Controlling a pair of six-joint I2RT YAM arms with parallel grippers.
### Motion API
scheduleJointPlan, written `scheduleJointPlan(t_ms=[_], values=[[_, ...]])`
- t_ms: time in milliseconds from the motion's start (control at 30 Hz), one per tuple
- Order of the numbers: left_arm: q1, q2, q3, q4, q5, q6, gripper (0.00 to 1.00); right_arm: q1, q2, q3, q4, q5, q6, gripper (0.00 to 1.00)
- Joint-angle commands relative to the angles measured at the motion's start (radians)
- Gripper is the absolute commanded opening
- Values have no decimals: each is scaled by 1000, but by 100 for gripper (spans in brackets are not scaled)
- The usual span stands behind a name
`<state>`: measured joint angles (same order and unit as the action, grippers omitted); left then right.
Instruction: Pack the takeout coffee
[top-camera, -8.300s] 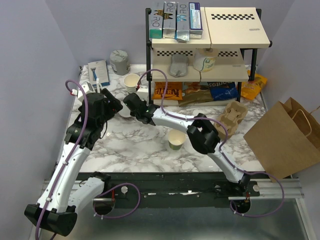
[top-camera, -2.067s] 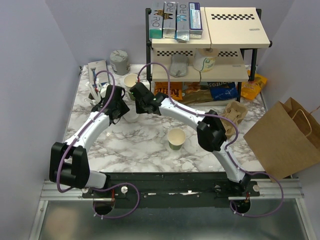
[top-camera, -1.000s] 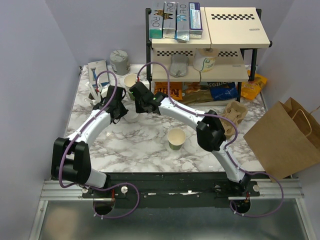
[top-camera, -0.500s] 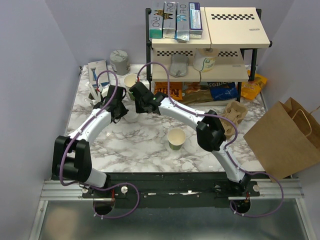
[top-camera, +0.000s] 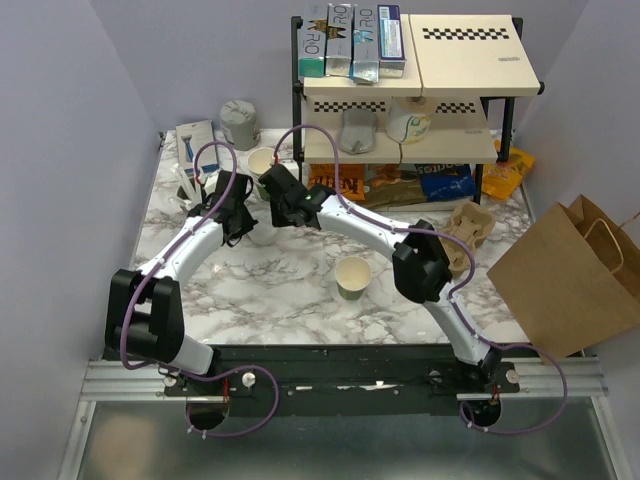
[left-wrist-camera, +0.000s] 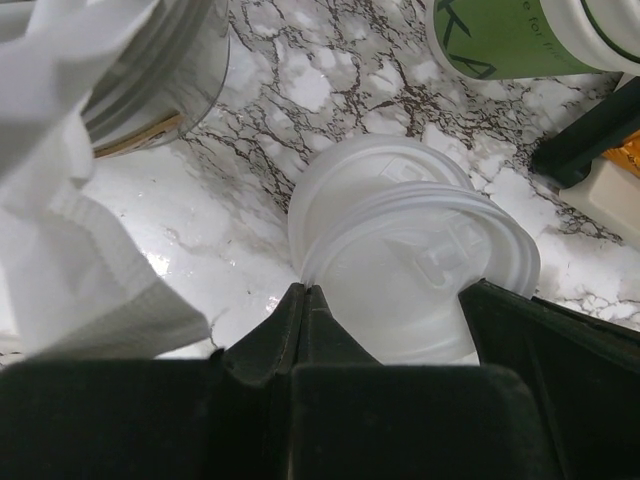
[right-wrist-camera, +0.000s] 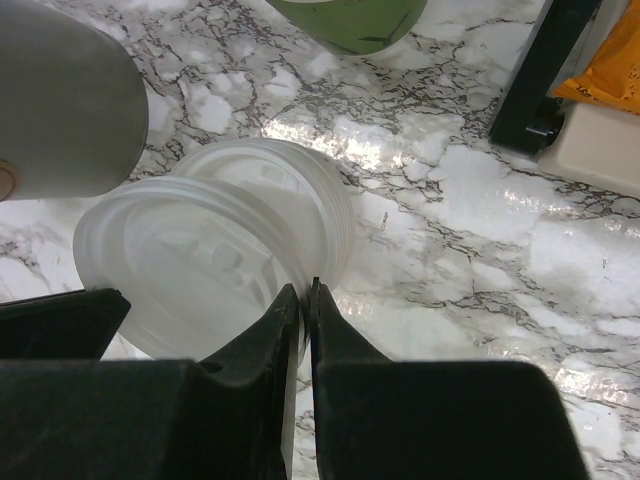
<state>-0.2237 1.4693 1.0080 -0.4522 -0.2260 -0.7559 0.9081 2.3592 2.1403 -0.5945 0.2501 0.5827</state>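
A stack of white plastic lids lies on the marble at the back left, and both grippers meet over it. The top lid is tilted up off the stack. My left gripper is shut, with that lid's rim running into its tips. From the opposite side, my right gripper is shut on the rim of the same lid. In the top view the left gripper and right gripper almost touch. The takeout coffee cup, cream over green, stands lidless mid-table, away from both grippers.
A stack of lidless cups and a grey cup with white paper-wrapped straws crowd the lids. A black shelf rack stands behind. A cardboard cup carrier and a brown paper bag are on the right.
My left gripper has closed onto the lid's rim within the last second. The left arm has come down, the right arm has hardly moved, and the right gripper keeps its hold.
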Motion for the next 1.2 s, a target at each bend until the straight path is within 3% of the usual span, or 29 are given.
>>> scheduleJointPlan(t_ms=[0, 100, 200, 233, 400, 1167], values=[[6, 2, 37, -10, 25, 24, 0, 2, 31, 35, -28, 29, -14, 15], [6, 17, 44, -16, 33, 26, 0, 0, 38, 46, -25, 31, -17, 16], [6, 32, 47, -11, 19, 15, 0, 0, 52, 62, -18, 22, -17, 33], [6, 39, 55, -14, 17, 7, 0, 0, 55, 70, -18, 18, -17, 44], [7, 63, 64, -13, 19, -8, 0, 2, 40, 66, -10, 24, -18, 55], [30, -15, 21, 9, 48, -19, 0, -5, 29, 35, 74, -3, -27, 56]])
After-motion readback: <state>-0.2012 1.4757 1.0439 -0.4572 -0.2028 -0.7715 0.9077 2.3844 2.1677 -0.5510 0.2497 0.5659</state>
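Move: The tilted lid spans the two hands: its middle is about 4 cm right and 1 cm ahead of the left hand, and some 3 cm left and 2 cm back of the right, just below fingertip level. Other lids lie under it, roughly 3 cm ahead and 3 cm right of the left hand. The cup stack stands about 10 cm ahead of the right hand; the straw container is some 9 cm left and 6 cm ahead of the left hand. The tilted lid passes to the left hand, which keeps its left rim pinched between shut fingers, eases forward about 1 cm with a slight dip, then lifts roughly 1.5 cm. Meanwhile the right fingers spread to a bit over half open and release the right rim; that hand stays close, drifting about 1 cm forward and left. ##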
